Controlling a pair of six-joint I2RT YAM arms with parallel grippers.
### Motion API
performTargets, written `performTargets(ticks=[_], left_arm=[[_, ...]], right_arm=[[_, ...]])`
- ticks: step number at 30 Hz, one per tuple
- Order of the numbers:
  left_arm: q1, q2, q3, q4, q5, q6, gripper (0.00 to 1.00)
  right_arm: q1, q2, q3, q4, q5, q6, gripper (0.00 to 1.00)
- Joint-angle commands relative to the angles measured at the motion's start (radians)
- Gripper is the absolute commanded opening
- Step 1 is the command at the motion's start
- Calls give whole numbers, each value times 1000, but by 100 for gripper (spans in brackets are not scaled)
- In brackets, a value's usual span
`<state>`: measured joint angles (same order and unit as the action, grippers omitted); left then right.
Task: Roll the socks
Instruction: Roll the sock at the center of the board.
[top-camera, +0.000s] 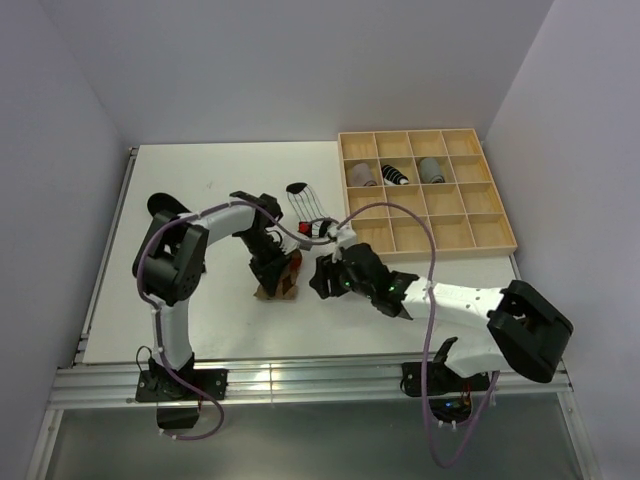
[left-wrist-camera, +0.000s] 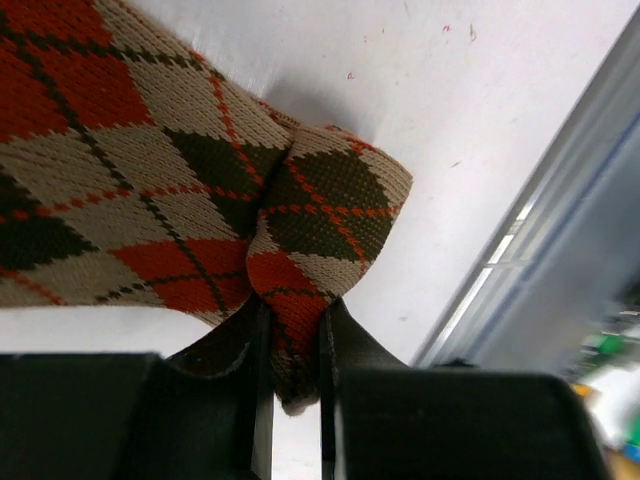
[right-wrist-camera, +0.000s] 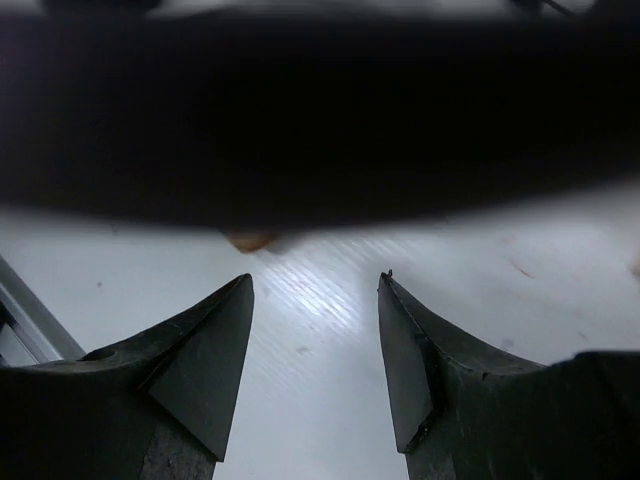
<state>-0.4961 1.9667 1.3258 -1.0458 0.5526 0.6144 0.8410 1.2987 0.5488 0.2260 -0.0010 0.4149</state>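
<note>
An argyle sock (left-wrist-camera: 150, 190), red, tan and dark brown, lies on the white table. One end is folded over. My left gripper (left-wrist-camera: 293, 335) is shut on that folded end, with cloth pinched between its fingers. In the top view the left gripper (top-camera: 270, 268) sits on the sock (top-camera: 287, 284) at the table's middle. My right gripper (top-camera: 322, 280) is open and empty just right of the sock. In the right wrist view it (right-wrist-camera: 315, 290) hovers over bare table, with a dark blur across the top. A white sock with black stripes (top-camera: 310, 205) lies behind both grippers.
A wooden compartment tray (top-camera: 455, 232) stands at the back right, with rolled socks (top-camera: 362, 175) in three of its upper cells. A small red item (top-camera: 305, 229) lies by the striped sock. The table's near edge and metal rail (left-wrist-camera: 520, 270) run close to the argyle sock.
</note>
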Motion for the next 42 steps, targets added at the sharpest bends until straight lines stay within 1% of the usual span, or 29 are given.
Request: performTargets(ticks=[1, 2, 7, 9, 11, 14, 19, 24, 26, 28, 30, 33, 36, 37, 41, 42], left_arm=[[-1, 92, 59, -118, -11, -96, 0], [1, 107, 73, -155, 4, -99, 0], [2, 187, 116, -215, 58, -125, 0], [8, 210, 125, -247, 76, -117, 0], [13, 225, 138, -273, 98, -102, 0], [19, 245, 150, -301, 79, -76, 0], [42, 279, 162, -318, 69, -59, 0], [56, 304, 173, -318, 66, -67, 0], [54, 307, 176, -322, 67, -65, 0], [54, 311, 181, -321, 61, -71, 0], [54, 316, 185, -324, 63, -68, 0], [54, 320, 194, -324, 61, -73, 0], [54, 324, 196, -322, 59, -70, 1], [56, 324, 196, -322, 61, -68, 1], [56, 316, 188, -324, 72, -64, 4], [57, 313, 184, -324, 73, -62, 7]], right_arm=[[108, 77, 111, 12, 146, -122, 60], [154, 100, 129, 10, 156, -158, 60], [225, 267, 238, 9, 186, -258, 60], [257, 296, 258, 16, 206, -315, 60], [268, 333, 283, 18, 193, -364, 60], [279, 353, 293, 22, 161, -393, 61], [305, 333, 298, 12, 96, -396, 67], [345, 358, 342, -62, 85, -404, 67], [359, 352, 346, -66, 98, -404, 67], [366, 358, 350, -77, 78, -404, 67], [369, 375, 373, -106, 68, -404, 67], [374, 422, 398, -126, 96, -404, 67], [372, 455, 405, -108, 127, -404, 67], [372, 464, 410, -103, 134, -433, 67], [372, 522, 431, -109, 141, -427, 65], [371, 540, 434, -112, 141, -426, 64]])
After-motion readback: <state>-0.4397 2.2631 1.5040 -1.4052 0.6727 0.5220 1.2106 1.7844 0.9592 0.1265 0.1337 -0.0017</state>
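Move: The argyle sock's middle is about 9 cm to the right hand's left, level fore-and-aft and some 7 cm lower. The left hand already pinches its folded end; from there the sock's middle is roughly 2 cm ahead and 3 cm right, at about the same height. From the right hand, the striped sock lies about 17 cm ahead, 3 cm left, and the wooden tray's middle some 21 cm ahead, 25 cm right, both about 8 cm lower. Still pinching the argyle sock's folded end, the left hand drags it about 4 cm back and tips its fingertips some 30 degrees towards the base, then holds there. The right hand swings left some 13 cm, coming back about 5 cm and down as far, turning counter-clockwise with fingers open, until its fingers sit around the sock right beside the left fingers, one of them against the folded end. ##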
